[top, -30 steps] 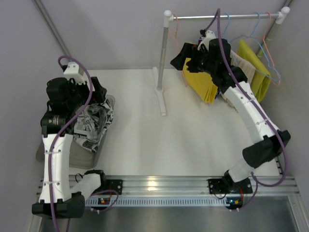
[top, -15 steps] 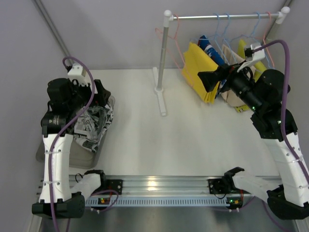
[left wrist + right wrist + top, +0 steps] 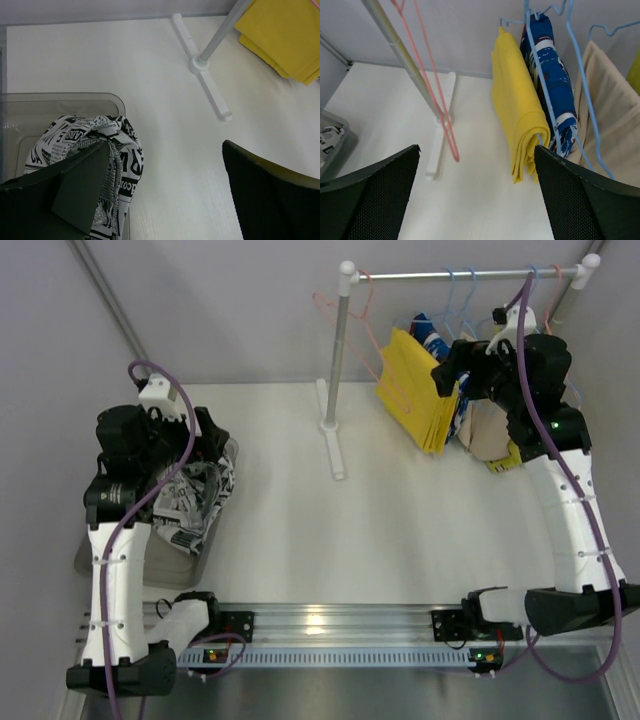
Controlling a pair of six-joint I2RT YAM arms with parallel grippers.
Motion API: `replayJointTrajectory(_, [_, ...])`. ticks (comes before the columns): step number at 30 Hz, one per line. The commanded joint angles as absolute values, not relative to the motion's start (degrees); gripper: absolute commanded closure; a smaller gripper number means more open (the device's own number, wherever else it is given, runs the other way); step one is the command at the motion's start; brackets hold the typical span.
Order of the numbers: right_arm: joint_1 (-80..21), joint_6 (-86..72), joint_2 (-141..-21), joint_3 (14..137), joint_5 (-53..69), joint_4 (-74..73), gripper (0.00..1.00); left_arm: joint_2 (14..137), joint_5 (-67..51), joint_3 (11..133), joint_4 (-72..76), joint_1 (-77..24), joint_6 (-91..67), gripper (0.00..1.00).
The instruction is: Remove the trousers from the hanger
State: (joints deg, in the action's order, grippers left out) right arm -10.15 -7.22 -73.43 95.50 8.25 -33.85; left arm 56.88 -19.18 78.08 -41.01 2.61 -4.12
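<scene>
The black-and-white print trousers (image 3: pixel 195 495) lie bunched in the grey bin (image 3: pixel 100 550) at the left, also seen in the left wrist view (image 3: pixel 100 145). My left gripper (image 3: pixel 208 440) hangs open and empty well above them (image 3: pixel 165 200). The yellow trousers (image 3: pixel 415 405) hang folded over a blue hanger on the rack rod (image 3: pixel 460 275). The blue trousers with white and red patches (image 3: pixel 432 335) hang right behind them. My right gripper (image 3: pixel 455 365) is open and empty, close beside the yellow trousers (image 3: pixel 517 110) and the blue trousers (image 3: pixel 550 80), touching neither (image 3: pixel 475 200).
An empty pink hanger (image 3: pixel 350 325) hangs at the rod's left end (image 3: pixel 435 100). A beige cloth (image 3: pixel 490 430) and an olive-yellow cloth (image 3: pixel 510 458) hang further right. The rack's post and foot (image 3: pixel 335 430) stand mid-table (image 3: pixel 210 90).
My right arm pulled away from the yellow trousers to the right, then swung back up towards the rack, open throughout. The left arm has barely moved.
</scene>
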Motion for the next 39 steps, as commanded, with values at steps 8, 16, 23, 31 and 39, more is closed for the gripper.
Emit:
replayJointTrajectory(8, [-4.8, -3.4, -81.6, 104.4, 12.7, -35.8, 0.05, 55.6, -19.5, 75.8, -39.2, 2.8, -4.7, 0.01])
replayJointTrajectory(16, [-4.6, -2.8, -88.1, 108.9, 13.4, -36.8, 0.06, 55.5, -18.6, 75.4, -39.0, 2.8, -4.4, 0.01])
replayJointTrajectory(23, [-4.6, -2.2, -92.2, 110.7, 11.1, -37.9, 0.06, 55.4, -18.2, 74.6, -38.6, 2.8, -4.7, 0.01])
replayJointTrajectory(31, [-3.6, -10.1, -94.0, 110.9, 26.8, -38.9, 0.11, 55.5, -18.1, 74.1, -38.3, 2.8, -4.6, 0.01])
replayJointTrajectory(39, [-3.5, -17.8, -95.1, 110.7, 33.8, -35.9, 0.29, 55.4, -17.8, 73.7, -38.5, 2.8, -4.2, 0.01])
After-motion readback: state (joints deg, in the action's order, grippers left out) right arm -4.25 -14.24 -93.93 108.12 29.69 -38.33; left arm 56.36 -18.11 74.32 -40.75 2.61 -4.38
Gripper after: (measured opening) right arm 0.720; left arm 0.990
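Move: The blue hanger with the yellow trousers is some 13 cm ahead of the right hand, about 1 cm to its left and 3 cm lower; the trousers' middle is about 14 cm ahead, 2 cm left and 15 cm below. The blue patterned trousers hang roughly 15 cm ahead and 4 cm right, 15 cm down; the empty pink hanger about 13 cm ahead and 13 cm left. From the left hand, the blue hanger is roughly 21 cm ahead and 46 cm right, slightly higher. Towards the blue hanger carrying the yellow trousers, the right hand reaches forward nearly 9 cm with open fingers, sinking about 6 cm on the way. It then sweeps some 5 cm left and eases slightly back, tipping down, turning counter-clockwise and rolling its left side up, each some 10-15 degrees, as the fingers begin to close beside the hanger's near arm. Over the basket the open left hand sinks about 2.5 cm. ##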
